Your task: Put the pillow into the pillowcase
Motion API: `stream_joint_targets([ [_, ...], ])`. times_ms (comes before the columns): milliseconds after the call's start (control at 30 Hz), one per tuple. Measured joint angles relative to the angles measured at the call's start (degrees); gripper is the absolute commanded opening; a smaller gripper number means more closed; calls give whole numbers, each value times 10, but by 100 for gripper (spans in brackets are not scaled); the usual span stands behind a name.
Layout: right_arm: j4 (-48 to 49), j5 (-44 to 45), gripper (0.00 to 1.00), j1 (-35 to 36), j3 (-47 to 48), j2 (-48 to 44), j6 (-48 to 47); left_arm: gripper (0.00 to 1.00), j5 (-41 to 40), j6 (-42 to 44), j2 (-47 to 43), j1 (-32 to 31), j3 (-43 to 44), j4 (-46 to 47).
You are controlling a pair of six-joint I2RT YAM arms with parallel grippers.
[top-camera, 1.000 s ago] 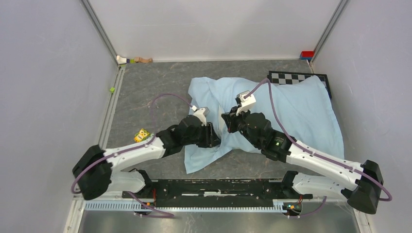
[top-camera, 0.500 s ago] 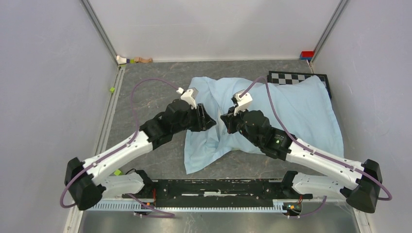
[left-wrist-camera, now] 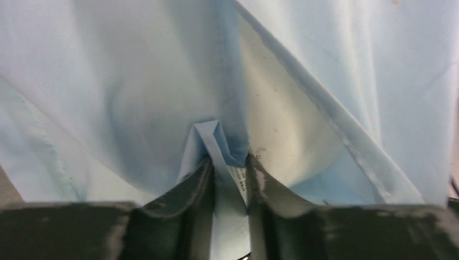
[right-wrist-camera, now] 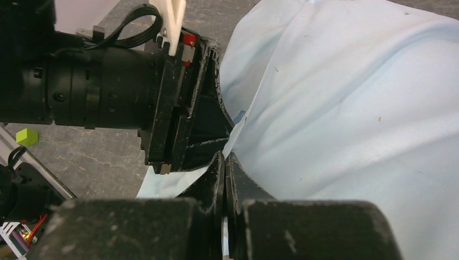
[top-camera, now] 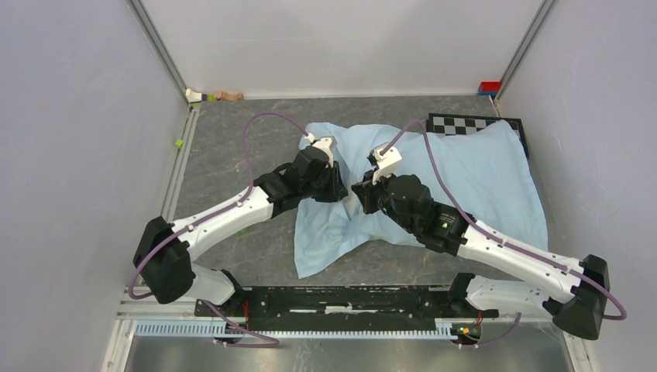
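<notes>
The light-blue pillowcase [top-camera: 472, 174] lies wrinkled and bulging across the middle and right of the table. In the left wrist view the off-white pillow [left-wrist-camera: 276, 122] shows inside the case's open mouth, between two blue hems. My left gripper [top-camera: 339, 188] is at that left-hand mouth, and its fingers are closing on a folded bit of hem with a small label [left-wrist-camera: 230, 160]. My right gripper [top-camera: 361, 195] is just to its right, the two nearly touching. Its fingers [right-wrist-camera: 224, 156] are pressed together on the thin edge of the pillowcase [right-wrist-camera: 346, 92].
A black-and-white checkerboard [top-camera: 463, 123] pokes out from under the case at the back right. A red block [top-camera: 489, 87] sits in the back right corner, and small toys [top-camera: 213, 96] lie at the back left. A green cube [top-camera: 178, 143] rests by the left rail.
My left arm has swung away from the case's near left part toward the back. Its gripper is now closing on the hem farther back. The right arm has barely moved.
</notes>
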Motion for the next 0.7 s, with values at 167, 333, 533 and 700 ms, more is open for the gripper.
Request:
stream_joint_targets([
  [167,0,-1,0,2,0,2,-3,3,-5,14,-6,-2,7,-16],
  [333,-2,-14,0,3,13,14,-3,3,7,13,-68,-5,26,5],
  [533,16,-26,0,6,20,16,7,2,26,-55,-83,-3,-26,146],
  [700,39,-41,0,10,20,11,41,2,6,-169,-17,2,-191,371],
])
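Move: The pillowcase fold for the left fingers is already between their open pads, right at the hand point. The cream strip of pillow showing in the opening is about 3 cm to the right and 4 cm lower; the case's far left corner lies some 16 cm ahead, 7 cm left, and its near corner about 18 cm back, 10 cm left, both some 16 cm down. From the right hand, that fold is roughly 2 cm left, 2 cm back and 6 cm below. Shut the left gripper on the pillowcase fold, then lift it about 10 cm and bring it straight back down nearly to its starting height, easing slightly right and rolling its left side down some 25 degrees. Keep the right fingers pinched on the case's rim and draw them a little left and up. ##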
